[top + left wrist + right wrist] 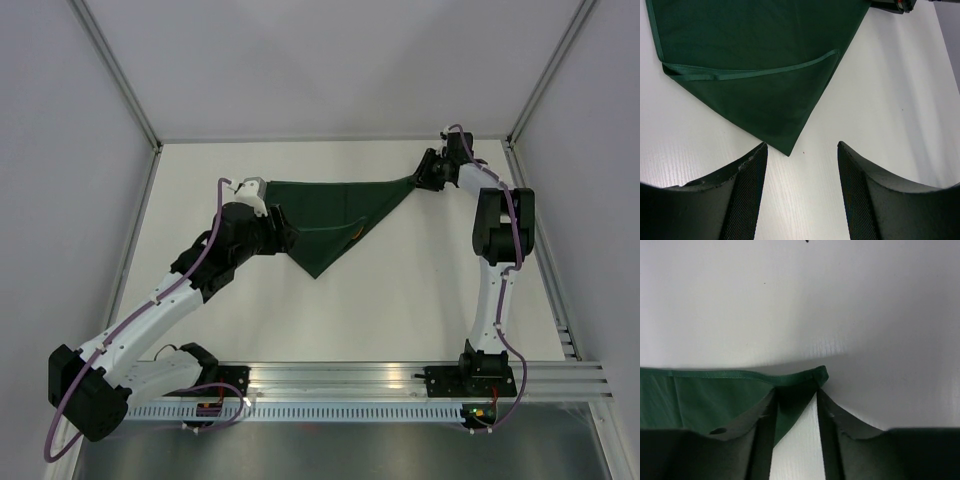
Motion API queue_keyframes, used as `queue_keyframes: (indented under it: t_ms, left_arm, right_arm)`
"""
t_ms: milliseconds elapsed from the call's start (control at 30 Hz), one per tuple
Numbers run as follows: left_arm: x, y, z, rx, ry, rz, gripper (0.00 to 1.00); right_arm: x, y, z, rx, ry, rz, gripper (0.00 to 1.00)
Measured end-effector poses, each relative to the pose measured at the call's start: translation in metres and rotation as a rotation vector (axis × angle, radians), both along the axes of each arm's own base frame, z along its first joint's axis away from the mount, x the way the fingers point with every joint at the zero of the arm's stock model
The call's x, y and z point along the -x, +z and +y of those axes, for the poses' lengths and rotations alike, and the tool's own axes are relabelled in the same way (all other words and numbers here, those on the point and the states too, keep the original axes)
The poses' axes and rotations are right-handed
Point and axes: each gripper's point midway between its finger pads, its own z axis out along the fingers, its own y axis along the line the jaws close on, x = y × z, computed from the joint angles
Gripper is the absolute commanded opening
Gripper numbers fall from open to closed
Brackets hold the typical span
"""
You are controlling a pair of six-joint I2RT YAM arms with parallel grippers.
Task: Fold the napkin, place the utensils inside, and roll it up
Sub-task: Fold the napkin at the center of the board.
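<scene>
The dark green napkin lies folded into a triangle on the white table, one point toward me. A hemmed edge of its upper layer crosses it. My left gripper is open high above the napkin's left side, with nothing between its fingers. My right gripper is at the napkin's far right corner, jaws apart, the corner lying across its fingertips. A tiny orange sliver shows on the napkin's right edge, too small to tell whether it is the utensils.
White walls and metal frame posts close the table in on three sides. The aluminium rail with both arm bases runs along the near edge. Part of the right arm shows at the top of the left wrist view.
</scene>
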Motion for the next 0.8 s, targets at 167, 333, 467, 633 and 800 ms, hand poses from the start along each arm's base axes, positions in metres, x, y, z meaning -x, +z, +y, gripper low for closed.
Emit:
queue_keyframes:
  t_ms: [167,333,467,633,800]
  left_arm:
    - [0.0,0.0,0.0,0.0,0.0,0.0,0.63]
    - [0.0,0.0,0.0,-0.001,0.0,0.0,0.63]
    - [0.001,-0.003,0.0,-0.004,0.0,0.005,0.63]
    - [0.003,-0.011,0.001,-0.011,0.0,0.023,0.63]
    - [0.004,-0.021,0.001,-0.01,0.005,0.046,0.63]
  right_arm:
    - [0.0,-0.004,0.003,-0.03,-0.011,0.013,0.21]
    - [-0.003,-0.003,0.006,-0.049,-0.011,-0.003,0.08]
    - [0.011,-0.009,0.007,-0.049,-0.011,-0.001,0.06]
    - [0.03,0.001,0.009,-0.025,0.019,-0.033,0.06]
    - [0.04,0.037,0.019,0.016,0.075,-0.136,0.06]
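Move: The napkin's far-right corner lies just beyond the right fingertips, about 1 cm ahead, 1 cm left and 1 cm down. From the right hand, the tip of the folded-over flap is some 11 cm back and 14 cm left, with the orange fork's head roughly 15 cm back and 16 cm left. The napkin's near point is about 28 cm back and 25 cm left. From the left hand, that far-right corner is some 29 cm ahead, 27 cm right and 19 cm below. Shut the right fingers on the napkin's far-right corner, easing down about half a centimetre to pinch the cloth. Then, with the pinch kept, draw the corner back and lift it, some 4 cm each way, drifting left towards the flap and fork while the fingers tip up slightly. Let the open left hand sink about 2 cm late on. ##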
